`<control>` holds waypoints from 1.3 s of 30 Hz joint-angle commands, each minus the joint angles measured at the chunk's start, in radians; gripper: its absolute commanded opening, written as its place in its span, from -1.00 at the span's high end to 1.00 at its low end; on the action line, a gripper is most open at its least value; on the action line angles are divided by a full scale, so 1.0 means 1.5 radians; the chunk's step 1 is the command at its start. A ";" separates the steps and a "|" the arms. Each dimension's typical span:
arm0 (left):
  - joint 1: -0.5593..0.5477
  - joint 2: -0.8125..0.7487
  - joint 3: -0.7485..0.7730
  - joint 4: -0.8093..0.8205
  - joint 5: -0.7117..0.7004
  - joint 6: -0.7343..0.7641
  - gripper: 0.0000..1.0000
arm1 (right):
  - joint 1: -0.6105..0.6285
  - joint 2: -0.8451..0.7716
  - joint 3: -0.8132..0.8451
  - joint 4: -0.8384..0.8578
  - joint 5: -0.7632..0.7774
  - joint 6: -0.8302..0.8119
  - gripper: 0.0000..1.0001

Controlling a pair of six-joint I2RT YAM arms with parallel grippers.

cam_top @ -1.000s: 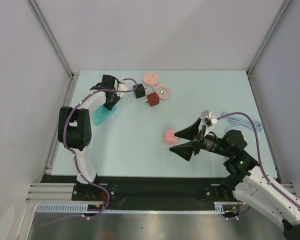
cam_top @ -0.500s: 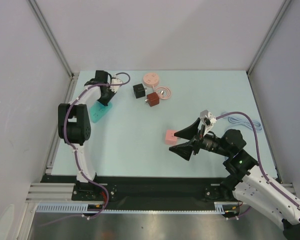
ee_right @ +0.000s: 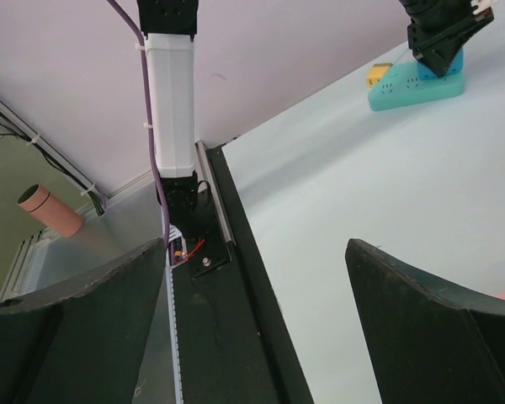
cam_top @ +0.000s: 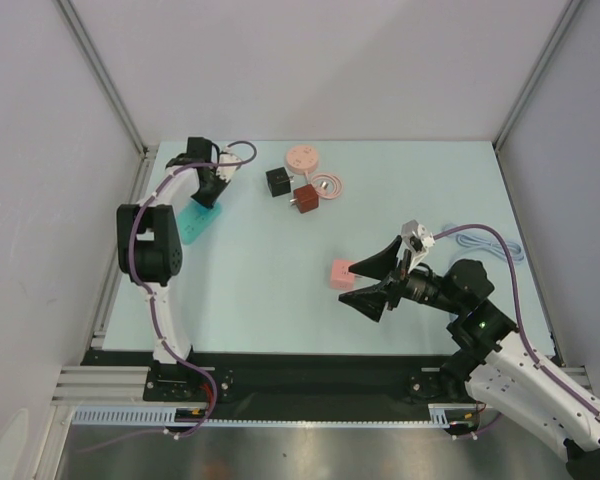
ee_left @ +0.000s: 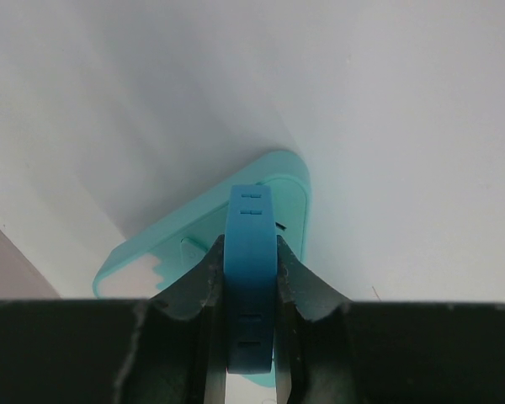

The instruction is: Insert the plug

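Note:
My left gripper (ee_left: 250,252) is shut on a blue plug (ee_left: 249,269), with a finger pressed against each of its flat sides. Right beneath it lies the teal power strip (ee_left: 194,231), at the table's back left (cam_top: 192,225). The right wrist view shows the blue plug (ee_right: 452,63) standing on one end of the strip (ee_right: 404,94), under the black left gripper (ee_right: 442,34). Whether its pins are in a socket is hidden. My right gripper (cam_top: 355,285) stands wide open near the table's middle, beside a pink block (cam_top: 341,272), and holds nothing (ee_right: 252,252).
A black adapter (cam_top: 278,180), a dark red adapter (cam_top: 305,197), a pink disc (cam_top: 302,156) and a pink coil (cam_top: 329,185) lie at the back centre. A pale blue cable (cam_top: 490,243) lies at the right. The enclosure walls stand close behind the strip.
My left wrist has swung left and back toward the rear left corner, staying over the strip. The right arm has not moved.

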 commanded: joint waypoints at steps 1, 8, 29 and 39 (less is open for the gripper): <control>0.019 0.039 -0.060 -0.059 0.015 -0.018 0.88 | -0.003 -0.009 0.005 0.011 -0.002 -0.003 -0.89; 0.008 -0.027 -0.067 -0.044 0.006 -0.010 0.20 | -0.003 -0.007 0.007 0.007 0.002 -0.006 -0.89; -0.052 -0.159 0.049 -0.022 -0.218 -0.103 -1.00 | -0.005 0.017 0.006 0.007 0.012 -0.014 -0.89; 0.026 -0.166 0.043 0.052 -0.257 -0.318 -0.99 | -0.006 0.025 0.009 0.005 0.012 -0.016 -0.90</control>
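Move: The left fingers are still shut on the blue plug, which stands at the far right corner of the teal socket block; its middle is right at the hand, perhaps 1 cm below. The block's middle is about 5 cm back and 3 cm left, the yellow plug some 7 cm back and 11 cm left, the black plug about 7 cm ahead and 20 cm right. From the right hand the blue plug lies roughly 34 cm ahead, 39 cm left and 24 cm below. The left fingers spread from their grip on the blue plug to wide open while the hand eases about 3.5 cm back towards the base, staying low, and so lets go of the plug. Then it climbs fast, some 14 cm up and clear of the teal block, swinging forward and to the left on the way as the fingertips tilt up and outward by about 20 degrees and the wrist turns counter-clockwise. ##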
